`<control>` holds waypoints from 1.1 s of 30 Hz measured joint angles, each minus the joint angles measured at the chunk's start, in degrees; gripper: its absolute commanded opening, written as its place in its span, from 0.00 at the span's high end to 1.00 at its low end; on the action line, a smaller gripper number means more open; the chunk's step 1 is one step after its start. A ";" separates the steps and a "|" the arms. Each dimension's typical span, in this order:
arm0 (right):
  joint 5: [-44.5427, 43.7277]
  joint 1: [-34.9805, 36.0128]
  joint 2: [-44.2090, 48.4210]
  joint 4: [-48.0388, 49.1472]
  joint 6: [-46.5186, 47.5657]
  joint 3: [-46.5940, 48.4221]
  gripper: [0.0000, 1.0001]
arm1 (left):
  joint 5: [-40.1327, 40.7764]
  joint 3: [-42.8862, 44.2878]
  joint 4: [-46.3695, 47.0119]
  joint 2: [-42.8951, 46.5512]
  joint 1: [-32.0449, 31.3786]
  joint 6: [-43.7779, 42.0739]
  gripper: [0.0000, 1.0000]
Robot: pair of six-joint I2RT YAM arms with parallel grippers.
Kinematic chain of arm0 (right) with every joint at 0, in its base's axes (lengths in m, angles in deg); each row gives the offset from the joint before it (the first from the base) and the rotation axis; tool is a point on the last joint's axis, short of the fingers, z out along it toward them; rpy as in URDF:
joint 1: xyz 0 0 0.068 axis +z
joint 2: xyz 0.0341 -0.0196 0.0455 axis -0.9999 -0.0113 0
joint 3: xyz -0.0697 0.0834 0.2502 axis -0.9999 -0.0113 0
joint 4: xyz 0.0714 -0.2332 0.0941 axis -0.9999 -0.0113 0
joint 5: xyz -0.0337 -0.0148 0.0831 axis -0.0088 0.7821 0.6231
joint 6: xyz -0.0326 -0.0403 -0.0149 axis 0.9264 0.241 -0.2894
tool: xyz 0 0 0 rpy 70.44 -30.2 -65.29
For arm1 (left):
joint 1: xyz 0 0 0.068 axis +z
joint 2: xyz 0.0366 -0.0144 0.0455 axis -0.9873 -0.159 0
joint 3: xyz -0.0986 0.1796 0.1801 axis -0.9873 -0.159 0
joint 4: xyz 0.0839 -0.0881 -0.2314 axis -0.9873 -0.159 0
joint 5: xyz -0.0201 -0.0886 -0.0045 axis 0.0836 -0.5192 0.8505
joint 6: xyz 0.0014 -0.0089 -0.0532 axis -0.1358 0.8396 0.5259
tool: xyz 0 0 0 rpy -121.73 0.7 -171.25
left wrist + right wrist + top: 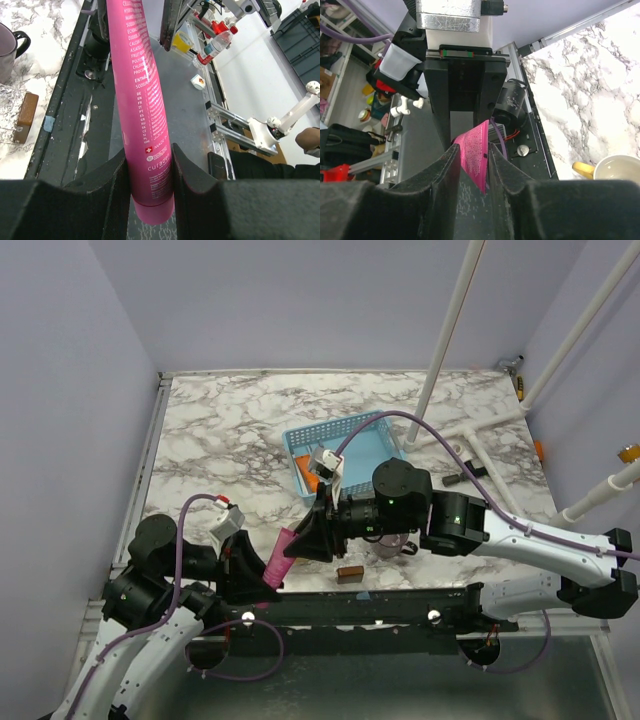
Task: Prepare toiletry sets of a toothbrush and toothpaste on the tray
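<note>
A pink toothpaste tube (280, 558) hangs in the air over the table's near edge, between both grippers. My left gripper (260, 578) is shut on its cap end, as the left wrist view (149, 165) shows, with the tube (140, 95) running up away from the jaws. My right gripper (298, 540) is closing its jaws around the tube's flat crimped end (476, 150). The light blue tray (385, 455) stands mid-table behind the right arm. An orange toothpaste tube (311, 480) lies at its near left corner. No toothbrush shows.
A small brown block (349, 573) lies near the front edge; it also shows in the left wrist view (24, 117). A purple-grey mug (395, 543) stands under the right arm. A white mug with a yellow handle (615, 172) shows in the right wrist view. White pipes (445, 340) rise at the back right.
</note>
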 measured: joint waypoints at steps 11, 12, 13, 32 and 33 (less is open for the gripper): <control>1.73 -0.39 -0.39 0.76 -1.03 -0.07 0.99 | 0.46 0.00 -0.07 0.07 -0.92 -0.92 0.83; 1.77 -0.46 -0.39 0.92 -1.03 -0.20 0.99 | 0.52 0.00 -0.09 0.07 -0.92 -0.94 0.76; 1.79 -0.48 -0.39 1.01 -1.03 -0.31 0.99 | 0.61 0.00 -0.20 0.07 -0.92 -1.05 0.71; -10.54 -0.63 3.10 -8.96 1.22 -1.20 1.00 | 19.50 6.27 -5.40 -4.50 -0.92 -5.62 0.01; -12.59 -0.63 3.50 -10.16 1.22 -1.18 0.99 | 21.68 6.64 -5.77 -4.52 -0.92 -6.21 0.01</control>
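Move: Between the two hands is the toothpaste tube: its cap end is in the left fingers, its middle about 3 cm ahead, 2 cm right and 3 cm above that hand. From the right hand, at its flat end, the middle is some 3 cm back, 2 cm left and 4 cm lower. Well below the right hand, roughly 32 cm, stand the cream mug, about 13 cm ahead and 1 cm left, and the brown block, 7 cm ahead and 10 cm right. Closing fully on the tube's flat end, the right fingers take it while the left hand holds the cap end nearly still. The left fingers then open wide, releasing the cap end, and that hand goes about 6 cm forward, turning some 20 degrees counter-clockwise. Meanwhile the right hand carries the tube forward, right and down, roughly 3 cm each way, turning slightly clockwise. ##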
